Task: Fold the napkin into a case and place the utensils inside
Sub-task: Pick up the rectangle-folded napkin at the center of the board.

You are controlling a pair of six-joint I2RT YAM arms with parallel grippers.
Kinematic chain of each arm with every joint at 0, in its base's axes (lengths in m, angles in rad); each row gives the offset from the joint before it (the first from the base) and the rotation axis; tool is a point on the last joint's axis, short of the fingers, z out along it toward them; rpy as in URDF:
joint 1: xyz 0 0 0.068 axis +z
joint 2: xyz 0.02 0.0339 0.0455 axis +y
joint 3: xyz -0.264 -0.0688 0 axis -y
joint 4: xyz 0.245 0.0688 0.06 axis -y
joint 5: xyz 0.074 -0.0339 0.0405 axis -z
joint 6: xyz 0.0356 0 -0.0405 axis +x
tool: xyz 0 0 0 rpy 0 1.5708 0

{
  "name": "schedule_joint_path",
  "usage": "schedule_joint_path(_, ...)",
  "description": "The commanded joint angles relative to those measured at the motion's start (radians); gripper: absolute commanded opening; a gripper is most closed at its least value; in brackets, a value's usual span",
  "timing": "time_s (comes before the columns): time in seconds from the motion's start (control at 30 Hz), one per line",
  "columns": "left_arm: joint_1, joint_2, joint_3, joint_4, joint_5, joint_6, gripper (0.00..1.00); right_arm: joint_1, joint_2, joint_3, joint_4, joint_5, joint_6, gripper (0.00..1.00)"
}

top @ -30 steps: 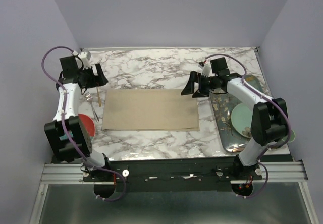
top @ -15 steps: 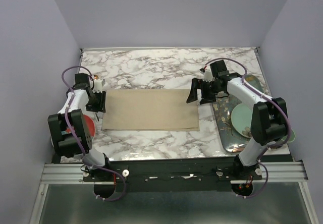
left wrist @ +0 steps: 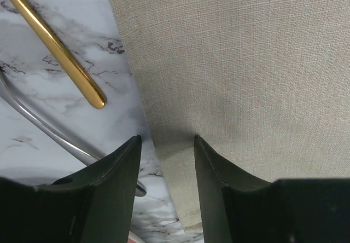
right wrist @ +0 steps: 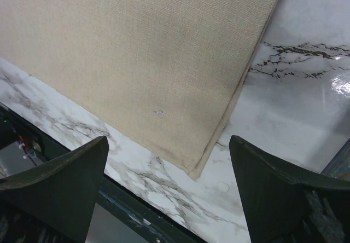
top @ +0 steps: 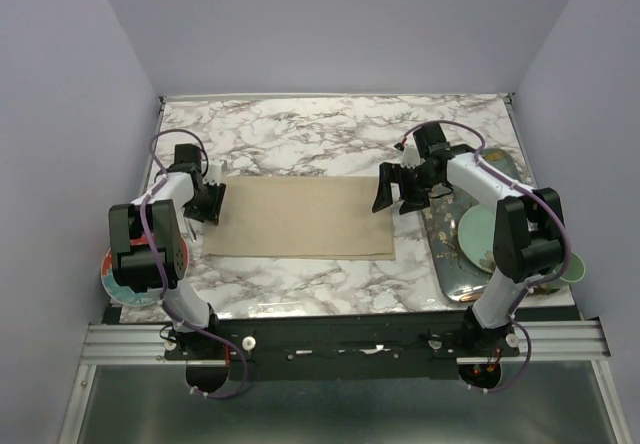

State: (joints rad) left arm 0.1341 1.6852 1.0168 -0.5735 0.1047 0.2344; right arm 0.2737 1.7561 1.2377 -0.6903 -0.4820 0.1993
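The napkin [top: 300, 217] lies flat on the marble as a beige oblong, doubled over. My left gripper [top: 208, 199] is down at its left edge. In the left wrist view the left gripper [left wrist: 167, 140] stands half closed astride that edge: one finger [left wrist: 224, 194] rests on the napkin [left wrist: 240, 73], the other on marble, and a gap still shows. A gold utensil handle [left wrist: 54, 46] and a second thin shiny handle [left wrist: 49, 128] lie just left of the cloth. My right gripper [top: 395, 186] hangs wide open over the napkin's right end [right wrist: 136, 62], nothing between its fingers.
A patterned tray [top: 450, 264] at the right holds a pale green plate [top: 480, 236], with a green cup [top: 572, 267] beside it. A red and teal plate [top: 125, 279] sits at the near left under the left arm. The table's front edge [right wrist: 136, 210] runs well in front of the right gripper.
My left arm swung from the back left corner down to the napkin's left edge and its jaws narrowed. The right gripper dropped slightly toward the napkin's right end, still wide open.
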Motion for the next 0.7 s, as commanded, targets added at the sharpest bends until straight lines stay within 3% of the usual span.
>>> schedule_joint_path(0.0, -0.030, 0.039, -0.009, 0.037, -0.048, 0.006, 0.52, -0.005, 0.022, 0.037, -0.032, 0.020, -0.018, 1.00)
schedule_joint_path(0.2, -0.025, 0.108, 0.037, -0.031, 0.055, -0.006, 0.44, -0.013, 0.026, 0.043, -0.044, -0.009, -0.020, 1.00)
schedule_joint_path(0.4, 0.009, 0.153, 0.094, -0.080, 0.108, -0.032, 0.25, -0.022, 0.028, 0.043, -0.054, -0.033, -0.017, 1.00)
schedule_joint_path(0.53, 0.032, 0.154, 0.126, -0.106, 0.128, -0.040, 0.00, -0.024, 0.026, 0.045, -0.055, -0.044, -0.014, 1.00)
schedule_joint_path(0.67, 0.033, 0.065, 0.155, -0.138, 0.095, -0.015, 0.00, -0.025, 0.020, 0.046, -0.063, -0.066, -0.024, 0.99)
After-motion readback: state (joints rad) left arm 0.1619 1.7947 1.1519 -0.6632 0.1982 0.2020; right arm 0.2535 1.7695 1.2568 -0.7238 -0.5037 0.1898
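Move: The napkin's left edge already runs between the left hand's half-open fingertips, close to the cloth; the napkin's middle lies about 19 cm to that hand's right and level with it. A gold handle's end is roughly 4 cm ahead and 3 cm left, a silver handle's end some 3 cm back and 3 cm left. From the right hand the napkin's middle is about 20 cm left, 1 cm back and 6 cm lower. The left fingers pinch the napkin's left edge, closing from half open to fully shut on the cloth. Staying low at table height, the hand slides about 1.5 cm forward along that edge, edging at first nearly 1 cm right onto the napkin, and tips only some 5 degrees as it shuts. ##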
